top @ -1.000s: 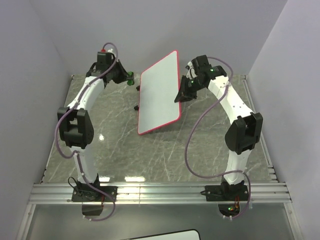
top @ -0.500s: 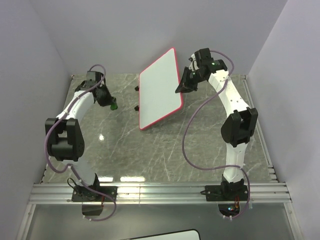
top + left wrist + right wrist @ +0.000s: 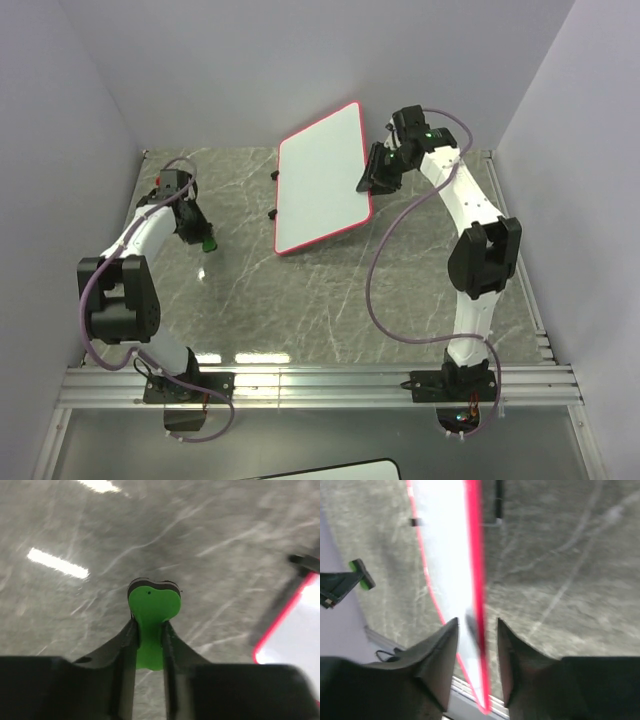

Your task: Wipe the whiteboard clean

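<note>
The whiteboard (image 3: pixel 320 185), white with a red-pink rim, stands tilted at the back middle of the table, and I see no marks on its face. My right gripper (image 3: pixel 367 183) is at its right edge. In the right wrist view the rim (image 3: pixel 476 555) runs between the open fingers of my right gripper (image 3: pixel 477 622), with a gap on each side. My left gripper (image 3: pixel 203 238) is low over the left of the table, shut on the green eraser (image 3: pixel 209 243). The left wrist view shows the left gripper (image 3: pixel 149 626) pinching the eraser (image 3: pixel 152 602) over bare table, with a corner of the whiteboard (image 3: pixel 300 630) at the right.
Two small black clips (image 3: pixel 272 176) stick out from the board's left edge. Grey marble table (image 3: pixel 330 300) with walls at the left, back and right. An aluminium rail (image 3: pixel 320 385) runs along the near edge by the arm bases.
My left gripper has carried the eraser from the board's upper left edge out and down to the left side of the table. The board and my right gripper have shifted slightly right.
</note>
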You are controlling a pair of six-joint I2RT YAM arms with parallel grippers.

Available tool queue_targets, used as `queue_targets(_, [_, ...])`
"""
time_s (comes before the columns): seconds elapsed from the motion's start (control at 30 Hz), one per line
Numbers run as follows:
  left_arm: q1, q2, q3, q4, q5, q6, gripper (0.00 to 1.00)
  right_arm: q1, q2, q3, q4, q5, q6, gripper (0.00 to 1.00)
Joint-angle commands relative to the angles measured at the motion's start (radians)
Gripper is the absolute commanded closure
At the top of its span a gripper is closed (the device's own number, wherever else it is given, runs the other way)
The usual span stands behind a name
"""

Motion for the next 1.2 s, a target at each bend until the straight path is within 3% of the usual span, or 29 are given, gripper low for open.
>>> queue_targets(0.0, [0.012,-0.016,-0.039,-0.029,-0.07,0.021,0.72,-0.022,-0.132,-0.021,-0.012,0.108,-0.033,0.54])
queue_targets(0.13, [0.014,-0.024,-0.078,-0.017,-0.083,0.036,0.38,-0.072,-0.255,-0.073,-0.056,0.24,-0.03,0.31])
queue_targets(0.3, [0.012,-0.011,-0.084,-0.032,-0.076,0.02,0.23,-0.151,-0.407,-0.216,-0.037,0.237,-0.03,0.28])
queue_targets(0.33, [0.014,-0.011,-0.078,-0.049,-0.076,0.009,0.09,-0.157,-0.457,-0.251,-0.034,0.237,-0.034,0.28])
queue_targets(0.37, [0.012,-0.025,-0.072,-0.06,-0.069,0.003,0.02,-0.158,-0.487,-0.268,-0.025,0.241,-0.045,0.28])
queue_targets(0.6, [0.011,-0.203,0.028,-0.08,-0.032,-0.049,0.01,-0.158,-0.819,-0.553,0.096,0.278,-0.016,0.29])
queue_targets(0.73, [0.009,-0.267,0.094,-0.11,0.019,-0.072,0.0,-0.161,-1.028,-0.743,0.148,0.2,0.038,0.29])
queue_targets(1.17, [0.002,-0.333,0.263,-0.098,0.097,-0.115,0.01,-0.158,-1.485,-1.036,0.049,0.104,0.066,0.29])
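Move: The left hand still has the eraser between its fingers; the table spot for the eraser lies about 3 cm back, 2 cm to the right and 5 cm below. The whiteboard's middle is roughly 9 cm ahead of this hand, 30 cm to its right and 8 cm higher, and the board's nearer black clip about 8 cm ahead and 17 cm right. From the right hand, at the board's right edge, the board's middle is some 4 cm ahead and 11 cm left. Ease the left gripper back and down about 3.5 cm each, opening wide to let go of the eraser on the table, then lift straight up about 20 cm, tilting the fingers forward some 30 degrees. Meanwhile spread the right fingers to free the whiteboard's edge, swing off it to the right and up, then draw back 25 cm towards the base, the fingers tilting forward. ##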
